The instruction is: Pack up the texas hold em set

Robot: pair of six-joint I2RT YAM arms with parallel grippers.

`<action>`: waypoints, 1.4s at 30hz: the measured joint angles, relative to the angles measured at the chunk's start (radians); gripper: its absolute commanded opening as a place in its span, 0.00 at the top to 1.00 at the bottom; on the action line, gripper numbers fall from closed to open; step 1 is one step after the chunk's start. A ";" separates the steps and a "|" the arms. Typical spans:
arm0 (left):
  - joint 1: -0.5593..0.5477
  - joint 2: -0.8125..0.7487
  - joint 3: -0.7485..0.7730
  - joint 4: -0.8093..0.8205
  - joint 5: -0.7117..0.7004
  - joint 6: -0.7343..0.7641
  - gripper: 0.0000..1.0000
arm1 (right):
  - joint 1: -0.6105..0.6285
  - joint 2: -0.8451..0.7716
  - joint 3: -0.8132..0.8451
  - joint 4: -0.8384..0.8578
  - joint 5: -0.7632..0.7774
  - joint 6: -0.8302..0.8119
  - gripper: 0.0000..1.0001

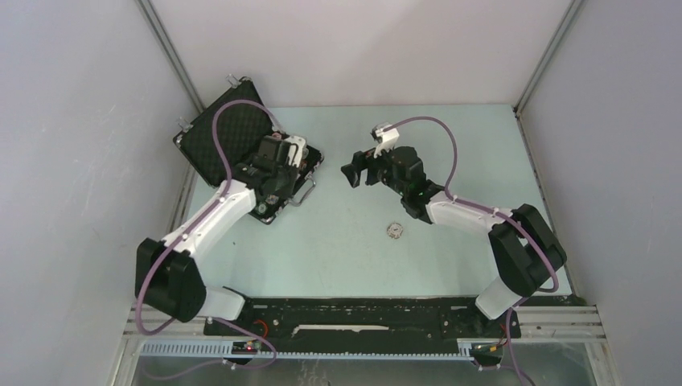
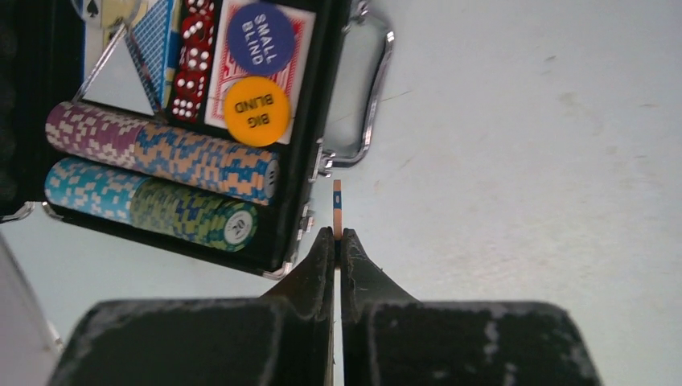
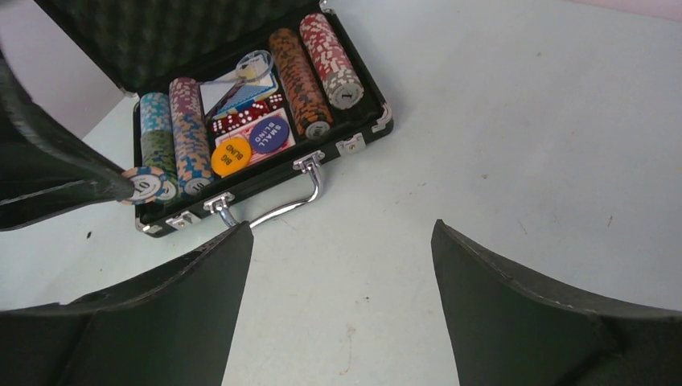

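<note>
The black case with silver edges lies open at the back left (image 1: 229,133), lid leaning back. In it are rows of multicoloured poker chips (image 2: 161,153), red dice (image 2: 193,56), a card deck (image 2: 221,88), a blue "small blind" button (image 2: 260,38) and a yellow "big blind" button (image 2: 256,112). My left gripper (image 2: 338,233) is shut on one chip (image 2: 337,207), seen edge-on, held just outside the case's front wall (image 2: 293,217) beside the handle (image 2: 366,129). The right wrist view shows that chip (image 3: 145,185) at the case's near left corner. My right gripper (image 3: 339,227) is open and empty above bare table, right of the case.
One loose pale chip (image 1: 395,231) lies flat on the table in front of my right gripper (image 1: 351,173). The table is walled in by grey panels at left, back and right. The case's silver handle (image 3: 281,205) sticks out toward the right gripper.
</note>
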 measured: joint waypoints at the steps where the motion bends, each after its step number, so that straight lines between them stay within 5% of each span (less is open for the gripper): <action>1: 0.000 0.024 0.006 -0.013 -0.023 0.008 1.00 | 0.000 0.002 0.000 -0.005 -0.002 0.000 0.10; 13: 0.074 0.246 0.109 -0.098 -0.094 0.030 0.99 | -0.059 -0.030 -0.007 -0.031 -0.077 0.018 0.09; 33: 0.118 0.377 0.170 -0.126 -0.097 0.029 0.96 | -0.171 -0.030 -0.026 0.003 -0.253 0.156 0.10; 42: 0.118 0.387 0.170 -0.146 -0.165 0.018 0.72 | -0.187 -0.024 -0.026 0.037 -0.310 0.185 0.11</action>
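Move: The left hand still holds a blue-and-orange chip, and the near end of the blue-and-orange chip row in the case lies about 3 cm ahead, 5 cm left and 9 cm below it. From this hand, the big blind button is some 7 cm ahead and 4 cm left, the green row's near end 1 cm ahead and 8 cm left, and the case handle 6 cm ahead and 2 cm right, all roughly 9 cm lower. From the right hand, that row end lies about 21 cm left, 3 cm back and 13 cm down. The left hand lowers its pinched chip about 8 cm into the case while swinging some 6 cm left and a little forward, bringing it to the near end of the blue-and-orange row as the wrist tips further down by about 15 degrees; there the fingers part slightly, roughly a fifth of their range, and let go of the chip. Meanwhile the empty right hand backs off 3 to 4 cm to its right, away from the case, rolling a little and keeping its fingers wide open. ##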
